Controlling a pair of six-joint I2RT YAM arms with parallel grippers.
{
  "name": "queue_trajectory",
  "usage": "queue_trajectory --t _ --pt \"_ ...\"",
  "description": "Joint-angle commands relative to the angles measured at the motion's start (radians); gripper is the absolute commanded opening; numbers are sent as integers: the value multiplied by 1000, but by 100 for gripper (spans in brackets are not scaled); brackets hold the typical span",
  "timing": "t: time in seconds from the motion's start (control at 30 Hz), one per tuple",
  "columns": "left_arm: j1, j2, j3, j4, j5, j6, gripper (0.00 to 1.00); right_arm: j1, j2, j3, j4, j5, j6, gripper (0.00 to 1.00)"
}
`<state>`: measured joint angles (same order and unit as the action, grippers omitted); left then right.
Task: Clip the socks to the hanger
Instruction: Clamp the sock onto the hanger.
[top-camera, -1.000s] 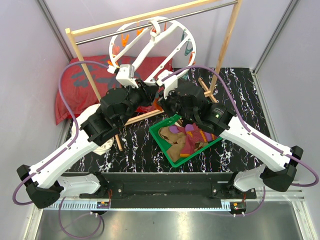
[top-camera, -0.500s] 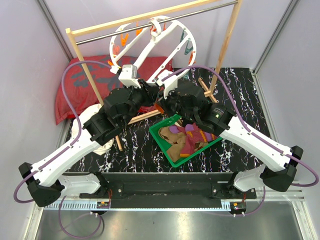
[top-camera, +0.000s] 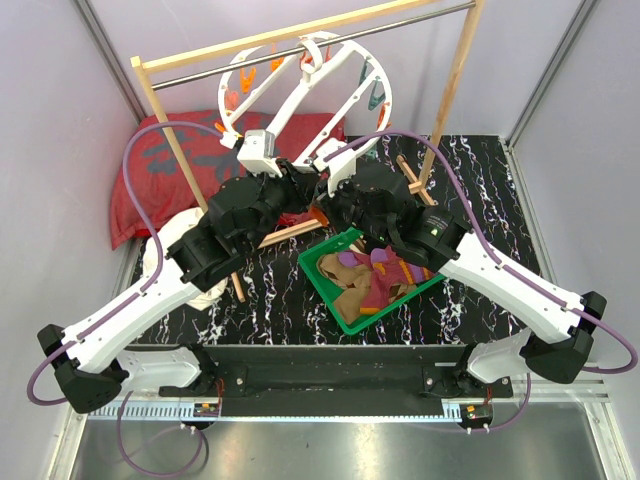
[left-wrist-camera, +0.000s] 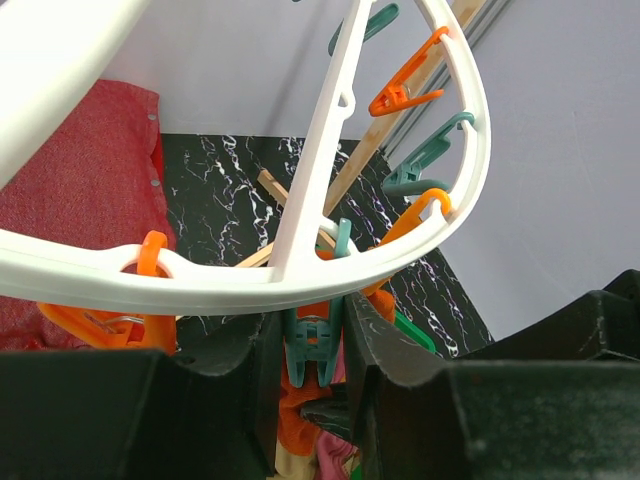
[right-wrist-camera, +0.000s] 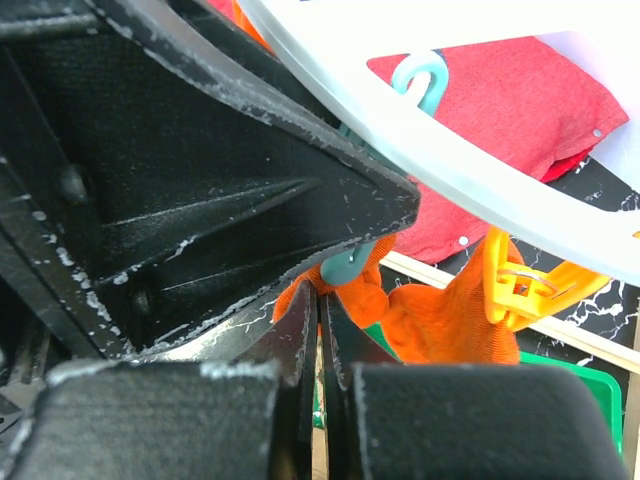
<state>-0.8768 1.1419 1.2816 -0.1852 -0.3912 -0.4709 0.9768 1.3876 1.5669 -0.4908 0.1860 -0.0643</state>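
The hanger (top-camera: 381, 96), a white ring with orange and teal clips, hangs from the rack bar, and its lower rim (left-wrist-camera: 300, 285) crosses the left wrist view. My left gripper (left-wrist-camera: 315, 350) is shut on a teal clip (left-wrist-camera: 313, 340) under that rim, squeezing its handles. An orange sock (right-wrist-camera: 450, 315) hangs just below this clip. My right gripper (right-wrist-camera: 322, 300) is shut on the sock's edge, right beside the clip's teal tip (right-wrist-camera: 345, 265). Seen from above, both grippers (top-camera: 305, 195) meet under the ring, their fingers hidden by the wrists. More socks (top-camera: 375, 280) lie in the bin.
A green bin (top-camera: 318, 268) sits in front of the right arm. A wooden rack with a metal bar (top-camera: 455, 80) holds the hanger; its feet lie on the black marbled table. A red cushion (top-camera: 150, 170) and a white cloth (top-camera: 158, 258) are on the left.
The left wrist has shifted slightly right and toward the ring. Over the last half second nothing visibly moves. Both grips are unchanged.
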Motion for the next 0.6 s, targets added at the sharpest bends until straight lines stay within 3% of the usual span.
queue_trajectory --t 0.0,0.07,0.2,0.33,0.43,0.57 --pt "-11 -2 -5 10 -18 18 7 -6 -21 42 63 32 -9 0" --pt "-11 -4 -7 9 -20 20 13 -7 -22 44 69 35 -8 0" --pt "-11 -8 -7 7 -18 18 40 -7 -21 45 78 30 -3 0" --pt "-13 -16 -7 10 -18 15 61 -7 -21 45 84 23 3 0" --pt "-13 -22 -5 9 -20 17 70 -6 -21 44 93 18 6 0" --pt "-13 -31 -4 10 -21 17 72 -7 -22 38 107 10 14 2"
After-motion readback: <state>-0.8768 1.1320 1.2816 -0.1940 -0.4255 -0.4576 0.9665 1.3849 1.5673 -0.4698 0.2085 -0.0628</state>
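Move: The teal clip sits squeezed between my left fingertips, its middle about 1 cm ahead of them, with the hanger's white rim some 3 cm above and 2 cm ahead. Another orange clip, already holding a sock, is roughly 5 cm ahead and 6 cm to the right of my left hand. My right hand has the orange sock pinched; from it the teal clip is about 1 cm ahead, 2 cm left and 3 cm up. I spread my left fingers from a light squeeze to well over half open, letting go of the teal clip's handles while the left hand stays almost in place beneath the rim, easing left by barely 1 cm. My shut right fingers keep the orange sock up at the clip and creep about 1 cm forward and up. ##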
